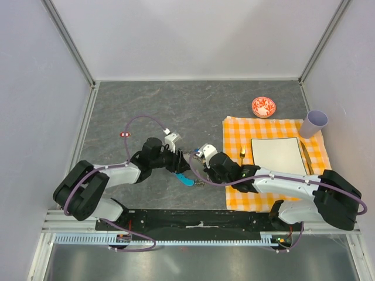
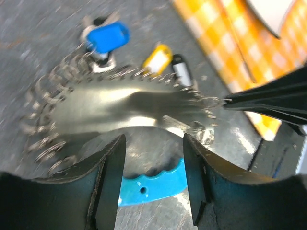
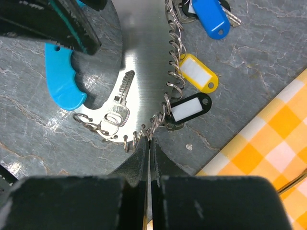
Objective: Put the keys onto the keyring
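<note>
The keyring (image 3: 144, 57) is a shiny metal plate edged with small wire rings, with a cyan strap piece (image 3: 62, 81) at one side; it lies on the grey table between the arms (image 1: 193, 170). Keys with blue (image 3: 211, 17), yellow (image 3: 197, 72) and black-and-white (image 3: 191, 108) tags hang on its rings. A bare silver key (image 3: 122, 96) lies on the plate. My right gripper (image 3: 148, 141) is shut, its tips pinching the plate's ringed rim. My left gripper (image 2: 153, 148) stands open just above the cyan strap piece (image 2: 153, 184), holding nothing.
An orange checked cloth (image 1: 234, 193) lies at the right, carrying a white plate (image 1: 275, 155), a fork (image 1: 242, 153) and a knife (image 1: 307, 157). Behind it stand a small red-and-white bowl (image 1: 263, 107) and a lilac cup (image 1: 314, 123). Pale walls surround the table.
</note>
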Controlling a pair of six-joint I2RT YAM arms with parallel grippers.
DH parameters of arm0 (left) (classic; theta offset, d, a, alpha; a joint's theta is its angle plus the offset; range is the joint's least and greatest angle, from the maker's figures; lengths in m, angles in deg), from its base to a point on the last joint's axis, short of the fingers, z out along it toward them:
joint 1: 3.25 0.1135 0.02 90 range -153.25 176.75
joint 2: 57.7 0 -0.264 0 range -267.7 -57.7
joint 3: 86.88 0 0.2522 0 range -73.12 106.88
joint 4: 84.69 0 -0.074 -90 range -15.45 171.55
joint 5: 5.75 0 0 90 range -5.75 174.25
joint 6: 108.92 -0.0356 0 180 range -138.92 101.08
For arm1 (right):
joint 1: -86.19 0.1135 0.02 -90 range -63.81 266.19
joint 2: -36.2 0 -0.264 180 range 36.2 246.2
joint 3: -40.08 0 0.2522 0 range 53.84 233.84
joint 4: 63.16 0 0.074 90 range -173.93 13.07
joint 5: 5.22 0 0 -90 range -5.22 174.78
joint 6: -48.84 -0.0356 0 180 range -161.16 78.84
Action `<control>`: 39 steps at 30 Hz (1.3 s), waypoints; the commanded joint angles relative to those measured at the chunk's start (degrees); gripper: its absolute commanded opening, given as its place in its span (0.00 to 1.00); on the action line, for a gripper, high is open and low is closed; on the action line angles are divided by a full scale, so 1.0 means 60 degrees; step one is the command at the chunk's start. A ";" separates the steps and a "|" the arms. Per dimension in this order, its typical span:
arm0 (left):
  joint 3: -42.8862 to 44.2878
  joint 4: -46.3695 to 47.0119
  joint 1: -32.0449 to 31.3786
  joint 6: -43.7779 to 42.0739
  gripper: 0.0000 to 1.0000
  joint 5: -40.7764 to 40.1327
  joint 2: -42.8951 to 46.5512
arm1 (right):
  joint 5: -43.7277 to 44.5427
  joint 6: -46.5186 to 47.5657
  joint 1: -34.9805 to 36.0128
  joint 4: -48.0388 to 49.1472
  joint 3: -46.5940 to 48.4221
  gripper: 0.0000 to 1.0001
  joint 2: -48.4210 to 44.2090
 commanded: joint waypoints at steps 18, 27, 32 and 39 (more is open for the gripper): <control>0.1183 0.8966 0.0280 -0.1193 0.55 0.6521 -0.3963 | -0.0233 0.1332 -0.0162 -0.0404 0.1314 0.00 -0.0450; 0.1358 0.7226 0.0338 -0.4321 0.51 0.7091 -0.4007 | -0.0306 0.1421 -0.0192 -0.0433 0.1520 0.00 -0.0333; 0.1327 0.6990 0.0338 -0.5224 0.47 0.7458 -0.4197 | -0.0335 0.1420 -0.0207 -0.0433 0.1549 0.00 -0.0376; 0.1768 0.6698 0.0338 -0.5313 0.36 0.7884 -0.4666 | -0.0408 0.1406 -0.0192 -0.0389 0.1593 0.00 -0.0435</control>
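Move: From the left gripper, the keyring plate's near corner lies about 9 cm right and 3 cm back, roughly level; the right gripper already pinches a ring there, the corner some 2 cm left of and 1 cm ahead of its own tips. From the left hand, the blue handle is 2 cm back, 2 cm right and 4 cm below, the black tag about 11 cm right and 2 cm ahead, and the blue tag 7 cm right, 6 cm ahead. Swing the left gripper about 7 cm right, up and then partly down again, to the plate's corner beside the right fingertips. Turn it clockwise some 45 degrees, levelling its fingers to point right, and narrow them around the plate's edge without shutting. Meanwhile raise the right gripper about 4 cm, keeping its pinch on the ring. ##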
